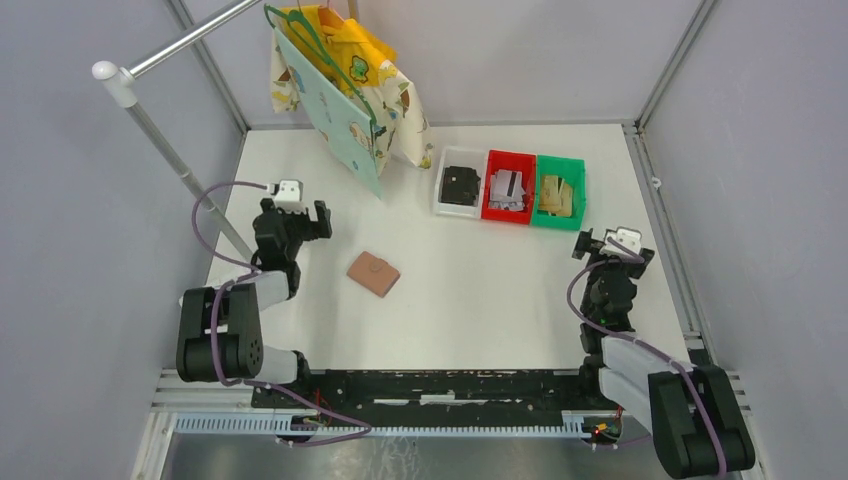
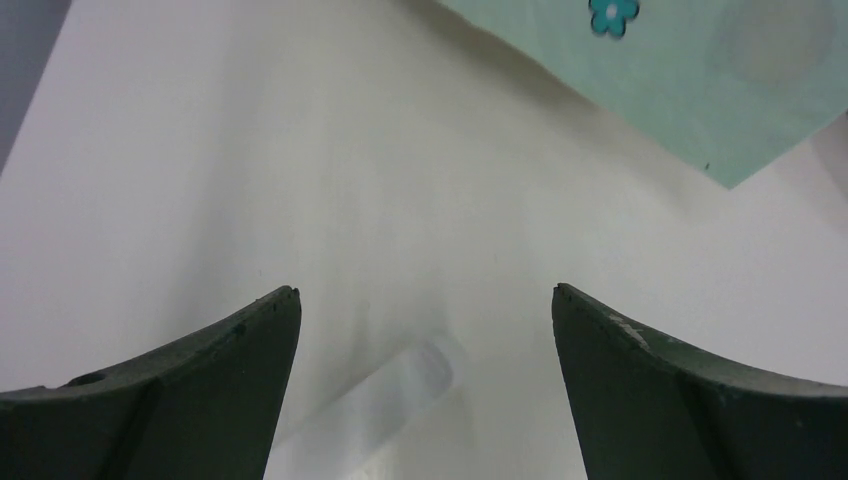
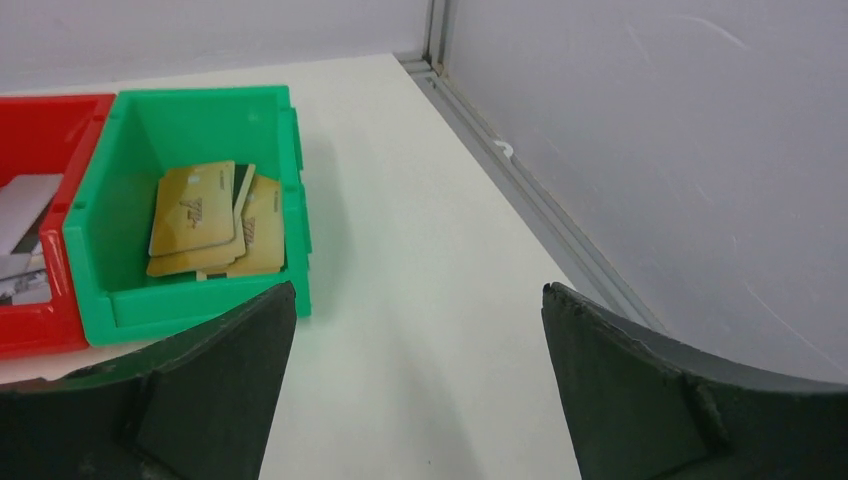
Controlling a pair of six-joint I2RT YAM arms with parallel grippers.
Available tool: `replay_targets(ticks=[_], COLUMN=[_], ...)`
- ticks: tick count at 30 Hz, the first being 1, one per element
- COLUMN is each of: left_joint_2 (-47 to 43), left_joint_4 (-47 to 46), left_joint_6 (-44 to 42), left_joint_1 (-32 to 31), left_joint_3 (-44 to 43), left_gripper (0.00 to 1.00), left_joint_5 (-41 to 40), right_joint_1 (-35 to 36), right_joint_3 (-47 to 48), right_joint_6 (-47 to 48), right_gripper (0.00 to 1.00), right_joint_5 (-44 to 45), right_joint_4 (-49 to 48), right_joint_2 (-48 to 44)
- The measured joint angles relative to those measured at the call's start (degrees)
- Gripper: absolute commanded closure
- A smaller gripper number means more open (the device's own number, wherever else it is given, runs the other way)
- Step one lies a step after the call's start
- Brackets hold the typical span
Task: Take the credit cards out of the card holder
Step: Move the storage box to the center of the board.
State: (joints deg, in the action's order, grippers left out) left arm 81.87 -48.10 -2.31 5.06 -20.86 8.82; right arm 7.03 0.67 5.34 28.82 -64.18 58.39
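Note:
The card holder [image 1: 374,273], a small salmon-pink wallet, lies closed and flat on the white table [image 1: 470,300], left of centre. No credit cards show in it. Loose gold credit cards [image 3: 205,220] lie in the green bin [image 3: 190,300]. My left gripper [image 1: 295,212] hangs open to the upper left of the card holder, apart from it. In its wrist view the left gripper [image 2: 425,300] has white table and a blurred pale rod between its fingers. My right gripper [image 1: 612,250] stands open at the right side, just in front of the green bin [image 1: 558,195]. In its wrist view the right gripper [image 3: 420,295] is empty.
Three bins stand in a row at the back right: a clear bin [image 1: 460,185] with black cards, a red bin [image 1: 507,187] with grey cards, then the green one. Printed fabrics [image 1: 345,90] hang from a rail; its slanted pole [image 1: 170,150] passes beside my left arm. Mint fabric [image 2: 700,80] hangs ahead.

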Motion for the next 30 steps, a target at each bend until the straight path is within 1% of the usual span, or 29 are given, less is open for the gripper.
replay_targets(ticks=[3,6,11,14,16,18,22,27,30], left_joint_2=[-1.8,-2.8,-5.9,-6.8,-6.7,-6.6,-6.8,-7.8,-7.8], left_joint_4=[10.7,21.5,35.0,43.5,50.6,57.5,66.9,76.6,81.5], left_joint_6=[-0.1,-0.9,-2.5,-2.7,-3.7,-5.7,-10.2,-16.1,-19.9], left_joint_1=[0.0,0.0,0.0,0.0,0.0,-0.2,-0.6,-0.8,-1.0], left_joint_3=[-8.3,-15.9,-20.2,-22.7,-26.2,-30.5,-36.6,-37.2,-37.2], left_gripper=[0.00,0.00,0.00,0.00,0.00,0.00,0.00,0.00,0.00], left_joint_5=[1.7,3.7,6.9,8.3,9.5,10.3,11.4,12.9,13.4], right_joint_1=[0.0,0.0,-0.8,-1.5,-1.0,0.9,7.8,17.4,22.8], right_joint_3=[2.6,8.7,20.9,25.8,29.9,34.6,42.8,50.1,54.5], right_joint_6=[-2.3,-6.8,-22.6,-26.8,-28.0,-28.0,-27.0,-25.8,-25.2], right_gripper=[0.02,0.02,0.02,0.02,0.02,0.02,0.02,0.02,0.03], right_joint_5=[0.8,1.3,1.2,-3.4,-6.7,-8.1,-8.2,-7.0,-6.3], right_joint_4=[10.2,20.6,38.5,44.5,49.1,53.9,61.2,66.8,69.4], right_joint_2=[-2.8,-2.4,-1.2,0.2,2.8,6.3,11.3,15.6,19.9])
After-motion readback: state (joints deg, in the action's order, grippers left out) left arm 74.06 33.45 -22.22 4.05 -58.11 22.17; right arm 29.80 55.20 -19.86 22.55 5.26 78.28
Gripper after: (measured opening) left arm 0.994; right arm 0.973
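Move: The storage box's red middle section lies about 16 cm ahead of the right hand, 22 cm to its left and 12 cm below; its green section is some 14 cm ahead and 10 cm left, its white one about 17 cm ahead and 34 cm left. From the left hand, the card holder is roughly 13 cm back, 18 cm right and 8 cm lower, the red section about 8 cm ahead and 52 cm right. Right hand sweeps some 20 cm left, also forward, towards the storage box, tipping down; left rises, draws back. ##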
